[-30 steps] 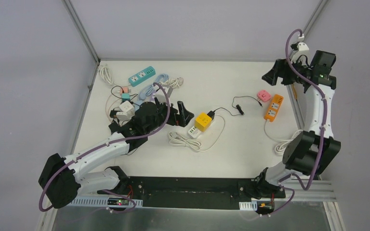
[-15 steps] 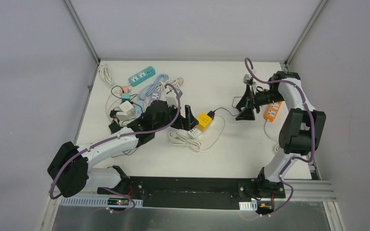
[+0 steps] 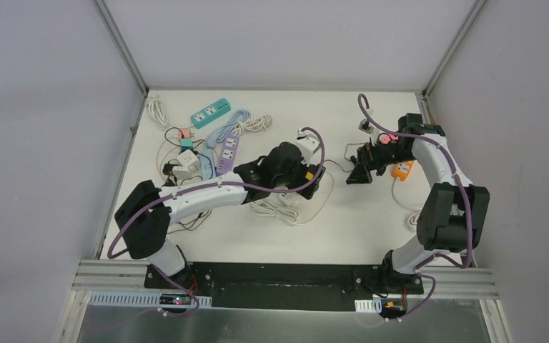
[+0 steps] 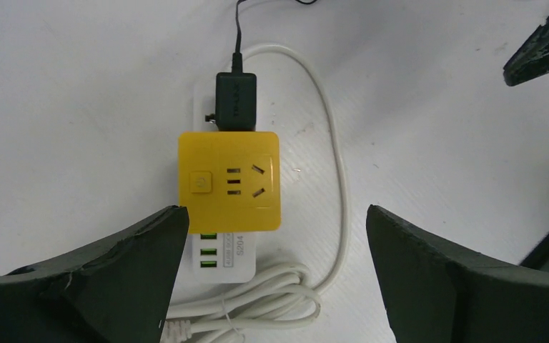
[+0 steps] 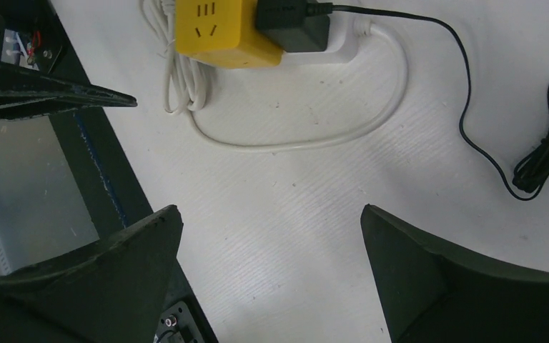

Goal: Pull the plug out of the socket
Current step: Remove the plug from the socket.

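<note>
A black plug point(image 4: 235, 98) sits in a white power strip point(image 4: 225, 254), hard against a yellow cube socket point(image 4: 229, 181) that is seated on the same strip. My left gripper point(image 4: 275, 211) hangs open right above the yellow cube, one finger on each side, touching nothing. The top view shows that gripper point(image 3: 313, 179) covering the cube. My right gripper point(image 3: 359, 166) is open a short way to the right of the strip, facing it. In the right wrist view the plug point(image 5: 292, 25) and the cube point(image 5: 218, 28) lie ahead of my right gripper point(image 5: 269, 211), whose fingers have only bare table between them.
The strip's white cord point(image 4: 257, 300) is coiled beside it and loops to its right. The plug's thin black cable point(image 5: 465, 107) ends in a bundle point(image 5: 547, 161). An orange strip point(image 3: 401, 170) lies behind my right gripper. Teal point(image 3: 209, 113) and purple point(image 3: 226, 153) strips lie at the back left.
My left arm has reached right until its gripper hangs over the yellow cube. My right arm has swung down from high at the back right to above the table, facing the strip.
</note>
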Action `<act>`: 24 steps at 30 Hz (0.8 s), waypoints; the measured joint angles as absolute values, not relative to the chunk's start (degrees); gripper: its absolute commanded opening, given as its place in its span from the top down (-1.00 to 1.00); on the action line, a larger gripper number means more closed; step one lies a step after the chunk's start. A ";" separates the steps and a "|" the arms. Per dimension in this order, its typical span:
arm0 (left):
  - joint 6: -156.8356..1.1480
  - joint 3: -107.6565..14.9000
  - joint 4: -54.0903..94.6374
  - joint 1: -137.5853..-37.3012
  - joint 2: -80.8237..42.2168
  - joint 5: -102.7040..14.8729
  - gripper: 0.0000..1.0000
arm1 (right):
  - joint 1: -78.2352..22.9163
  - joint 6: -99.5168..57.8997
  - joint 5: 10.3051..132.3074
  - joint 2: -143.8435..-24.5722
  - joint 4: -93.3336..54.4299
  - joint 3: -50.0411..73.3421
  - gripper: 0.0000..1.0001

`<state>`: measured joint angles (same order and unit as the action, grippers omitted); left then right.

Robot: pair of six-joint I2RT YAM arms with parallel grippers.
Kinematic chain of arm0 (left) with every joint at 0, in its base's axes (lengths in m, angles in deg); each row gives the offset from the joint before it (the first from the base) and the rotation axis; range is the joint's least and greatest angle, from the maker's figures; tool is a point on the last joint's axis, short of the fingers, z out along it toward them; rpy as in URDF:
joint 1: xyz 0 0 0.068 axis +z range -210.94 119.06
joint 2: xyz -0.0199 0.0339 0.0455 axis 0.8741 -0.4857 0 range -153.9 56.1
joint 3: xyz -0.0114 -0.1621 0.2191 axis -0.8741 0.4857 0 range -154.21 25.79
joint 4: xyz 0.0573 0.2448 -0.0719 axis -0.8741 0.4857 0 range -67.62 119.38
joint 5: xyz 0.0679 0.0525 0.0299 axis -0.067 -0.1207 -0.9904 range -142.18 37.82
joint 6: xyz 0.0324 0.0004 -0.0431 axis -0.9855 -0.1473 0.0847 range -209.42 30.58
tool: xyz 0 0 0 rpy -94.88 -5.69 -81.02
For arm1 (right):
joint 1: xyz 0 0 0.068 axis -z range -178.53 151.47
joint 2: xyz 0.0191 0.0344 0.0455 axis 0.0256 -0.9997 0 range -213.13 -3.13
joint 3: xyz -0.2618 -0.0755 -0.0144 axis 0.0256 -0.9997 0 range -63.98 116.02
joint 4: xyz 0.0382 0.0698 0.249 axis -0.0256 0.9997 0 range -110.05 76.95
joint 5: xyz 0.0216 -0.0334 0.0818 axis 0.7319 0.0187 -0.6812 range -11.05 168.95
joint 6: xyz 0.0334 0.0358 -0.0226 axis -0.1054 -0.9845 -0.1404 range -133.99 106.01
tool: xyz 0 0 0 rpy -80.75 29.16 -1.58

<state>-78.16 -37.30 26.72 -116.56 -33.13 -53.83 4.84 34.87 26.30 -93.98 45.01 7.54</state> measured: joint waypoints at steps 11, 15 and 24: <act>-87.16 -44.97 34.87 -116.84 -41.85 -56.76 -0.84 | 5.89 26.28 27.73 -93.60 37.36 4.40 -0.99; -89.78 -46.57 35.70 -116.84 -44.36 -56.58 -0.75 | 6.00 25.67 27.73 -93.60 36.62 4.37 -0.99; -91.71 -47.81 37.14 -115.82 -47.20 -56.08 -0.21 | 6.05 25.08 27.73 -93.60 36.35 3.61 -1.00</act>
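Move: The left hand hangs open above the yellow plug, whose middle is about 8 cm below it, some 3 cm ahead and level sideways. The white socket strip lies right beneath the plug. The black adapter sits about 3 cm farther out and 4 cm to the right of the plug. The white cable coil is roughly 9 cm back and 9 cm left of the plug. From the right hand the plug lies some 17 cm left, 3 cm back and 6 cm lower. Downwards mainly, the left hand sinks about 6.5 cm, with some 3 cm forward, and brings its fingers down around the yellow plug. It tips roughly 20 degrees so the fingers point more steeply down, and late in the descent they begin closing, about a quarter of the way, up to the plug's two sides. ##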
